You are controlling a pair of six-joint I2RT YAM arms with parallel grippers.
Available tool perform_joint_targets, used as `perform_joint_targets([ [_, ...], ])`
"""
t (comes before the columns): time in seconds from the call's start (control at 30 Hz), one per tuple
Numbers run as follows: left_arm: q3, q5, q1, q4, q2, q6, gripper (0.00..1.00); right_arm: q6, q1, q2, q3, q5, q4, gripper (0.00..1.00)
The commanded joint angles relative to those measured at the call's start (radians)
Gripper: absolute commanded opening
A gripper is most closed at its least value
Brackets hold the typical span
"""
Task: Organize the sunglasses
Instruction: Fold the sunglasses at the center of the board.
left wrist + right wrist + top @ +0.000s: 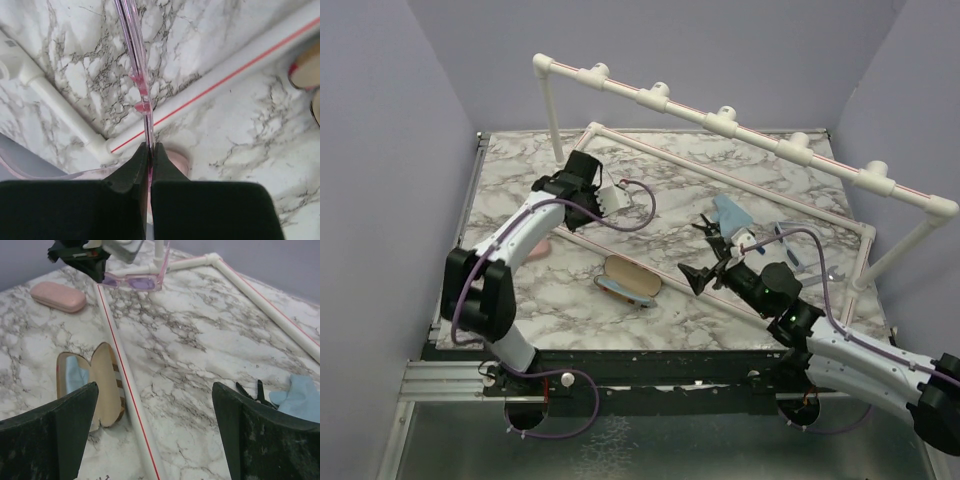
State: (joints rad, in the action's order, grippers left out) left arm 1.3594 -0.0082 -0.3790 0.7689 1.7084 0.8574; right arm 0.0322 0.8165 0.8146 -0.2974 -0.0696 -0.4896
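My left gripper (608, 198) is shut on one end of the front frame of the pink-purple sunglasses (138, 65), held just above the marble table near the far left. In the right wrist view the same sunglasses (135, 281) hang level from that gripper (82, 255), lenses facing forward. The blue-framed sunglasses (790, 233) lie on the table at the right, beside the right arm. My right gripper (155, 387) hovers wide open over the white pipe in mid-table, with nothing between its fingers.
A brown plaid case (95, 382) lies open by the red-striped PVC pipe (125, 375), a blue cloth inside it. A closed pink case (57, 296) sits at the left. Pliers (250, 390) and a blue cloth (300, 397) lie at the right. A raised pipe rail (720, 120) spans the back.
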Motion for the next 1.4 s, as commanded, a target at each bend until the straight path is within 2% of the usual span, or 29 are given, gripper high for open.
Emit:
perform_joint_targets([
  [0.0, -0.149, 0.116, -0.026, 0.060, -0.256, 0.264, 0.00, -0.021, -0.003, -0.097, -0.059, 0.061, 0.081, 1.00],
  [0.17, -0.395, 0.305, -0.068, 0.023, -0.634, 0.635, 0.00, -0.008, -0.003, -0.186, -0.142, 0.190, 0.170, 0.95],
  [0.23, -0.499, 0.386, -0.087, -0.047, -0.791, 0.748, 0.00, 0.003, -0.003, -0.192, -0.194, 0.271, 0.214, 0.88],
  [0.3, -0.586, 0.446, -0.110, -0.088, -0.907, 0.873, 0.00, 0.030, -0.004, -0.163, -0.243, 0.417, 0.238, 0.81],
  [0.37, -0.647, 0.492, -0.128, -0.121, -0.990, 0.969, 0.00, 0.049, -0.002, -0.104, -0.292, 0.593, 0.262, 0.69],
  [0.53, -0.706, 0.537, -0.157, -0.166, -1.085, 1.075, 0.00, -0.028, -0.002, 0.092, -0.377, 0.938, 0.152, 0.41],
  [0.63, -0.704, 0.548, -0.161, -0.166, -1.100, 1.092, 0.00, -0.022, -0.001, 0.167, -0.401, 1.000, 0.097, 0.28],
  [0.7, -0.699, 0.548, -0.163, -0.164, -1.101, 1.092, 0.00, 0.006, -0.002, 0.201, -0.418, 1.018, 0.079, 0.23],
  [0.9, -0.693, 0.572, -0.164, -0.166, -1.099, 1.125, 0.00, 0.000, -0.001, 0.368, -0.481, 1.054, -0.030, 0.20],
  [1.03, -0.692, 0.584, -0.164, -0.170, -1.091, 1.147, 0.00, -0.005, -0.002, 0.465, -0.546, 1.060, -0.030, 0.20],
  [1.17, -0.685, 0.603, -0.166, -0.188, -1.087, 1.167, 0.00, 0.034, -0.001, 0.526, -0.543, 1.028, -0.051, 0.19],
  [1.37, -0.692, 0.661, -0.166, -0.215, -1.094, 1.196, 0.00, -0.019, -0.001, 0.632, -0.552, 1.067, -0.165, 0.19],
])
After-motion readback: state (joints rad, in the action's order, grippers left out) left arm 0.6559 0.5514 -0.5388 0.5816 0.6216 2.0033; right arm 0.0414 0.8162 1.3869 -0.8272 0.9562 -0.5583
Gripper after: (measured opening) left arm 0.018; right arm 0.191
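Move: The left hand already grips the sunglasses; the space it takes them to lies over the open case, which sits about 12 cm back and 10 cm to its right, some 8 cm lower. The closed pink case lies 17 cm left of this hand and 4 cm back. From the right hand the sunglasses' middle is roughly 18 cm ahead, 22 cm left and 8 cm lower, the open case 17 cm left and 2 cm ahead, the pliers 11 cm ahead and 7 cm right, both well below. Back some 18 cm, up 11 and rightward, the left hand sweeps the gripped sunglasses over the open case, swinging clockwise and tipping from steeply down to mostly rightward. The right hand rises while drawing back, then comes in left about 15 cm overall towards them, turning some 60 degrees counter-clockwise and nearly shutting its fingers; contact can't be made out. ##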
